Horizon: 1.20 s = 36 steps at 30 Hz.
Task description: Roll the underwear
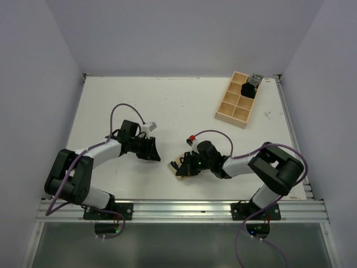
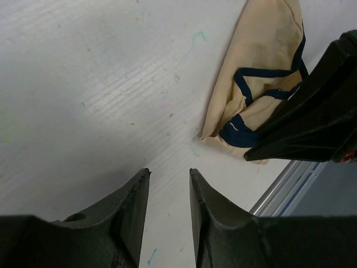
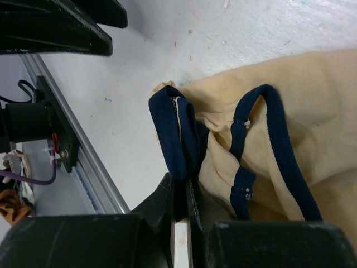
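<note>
The underwear (image 3: 301, 106) is a small beige fabric piece with dark blue trim, bunched on the white table near its front edge (image 1: 179, 163) (image 2: 262, 67). My right gripper (image 3: 181, 184) is shut on a fold of its dark trim, with the fabric spreading up and to the right of the jaws. In the overhead view the right gripper (image 1: 187, 166) sits right over the garment and hides most of it. My left gripper (image 2: 169, 174) is open with only bare table between its fingers, a short way left of the underwear (image 1: 154, 152).
A light wooden compartment tray (image 1: 237, 100) stands at the back right, with a dark item (image 1: 249, 89) in one cell. The metal rail of the table's front edge (image 1: 178, 209) runs just in front of the garment, with both arm bases mounted on it.
</note>
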Tool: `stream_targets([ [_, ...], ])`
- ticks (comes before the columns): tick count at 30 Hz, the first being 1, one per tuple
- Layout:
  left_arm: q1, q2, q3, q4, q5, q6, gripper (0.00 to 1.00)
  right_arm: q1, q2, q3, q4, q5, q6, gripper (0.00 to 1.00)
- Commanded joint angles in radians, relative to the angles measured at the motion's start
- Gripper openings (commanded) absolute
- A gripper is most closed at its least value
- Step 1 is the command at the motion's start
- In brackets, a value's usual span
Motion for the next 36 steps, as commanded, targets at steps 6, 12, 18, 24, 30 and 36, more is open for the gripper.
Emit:
stream_targets([
  [6, -0.049, 0.097, 0.019, 0.154, 0.158, 0.099, 0.4, -0.057, 0.077, -0.061, 0.197, -0.119, 0.097, 0.0],
  [12, -0.068, 0.152, 0.039, 0.27, 0.355, 0.18, 0.36, -0.074, 0.11, -0.076, 0.257, -0.163, 0.104, 0.0],
  [18, -0.068, 0.227, 0.116, 0.179, 0.443, 0.307, 0.39, -0.088, 0.126, -0.098, 0.307, -0.206, 0.11, 0.0],
  [24, -0.071, 0.257, 0.11, 0.208, 0.542, 0.387, 0.39, -0.119, 0.146, -0.113, 0.363, -0.269, 0.128, 0.0],
  [30, -0.072, 0.22, 0.18, 0.037, 0.49, 0.548, 0.39, -0.14, 0.155, -0.126, 0.398, -0.294, 0.134, 0.0],
  [36, -0.074, 0.286, 0.24, -0.077, 0.506, 0.676, 0.4, -0.174, 0.173, -0.142, 0.45, -0.334, 0.159, 0.0],
])
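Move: The underwear's middle lies about 11 cm to the right of my left hand, 2 cm back and 3 cm below it. The navy-edged roll pinched in my right fingers is about 10 cm right, 6 cm back and 2 cm below my left hand. From my right hand, which already holds that roll, the underwear's middle is some 4 cm ahead, 1 cm to the right and 1 cm below. I bring my left hand about 6 cm to the right towards the underwear's near-left corner, dipping slightly and then rising to end a little higher, while it swings some 35 degrees clockwise with its fingers still part open. My right hand keeps its pinch on the navy-edged roll, easing about 2 cm to the right, its fingertips tilting up a little. ##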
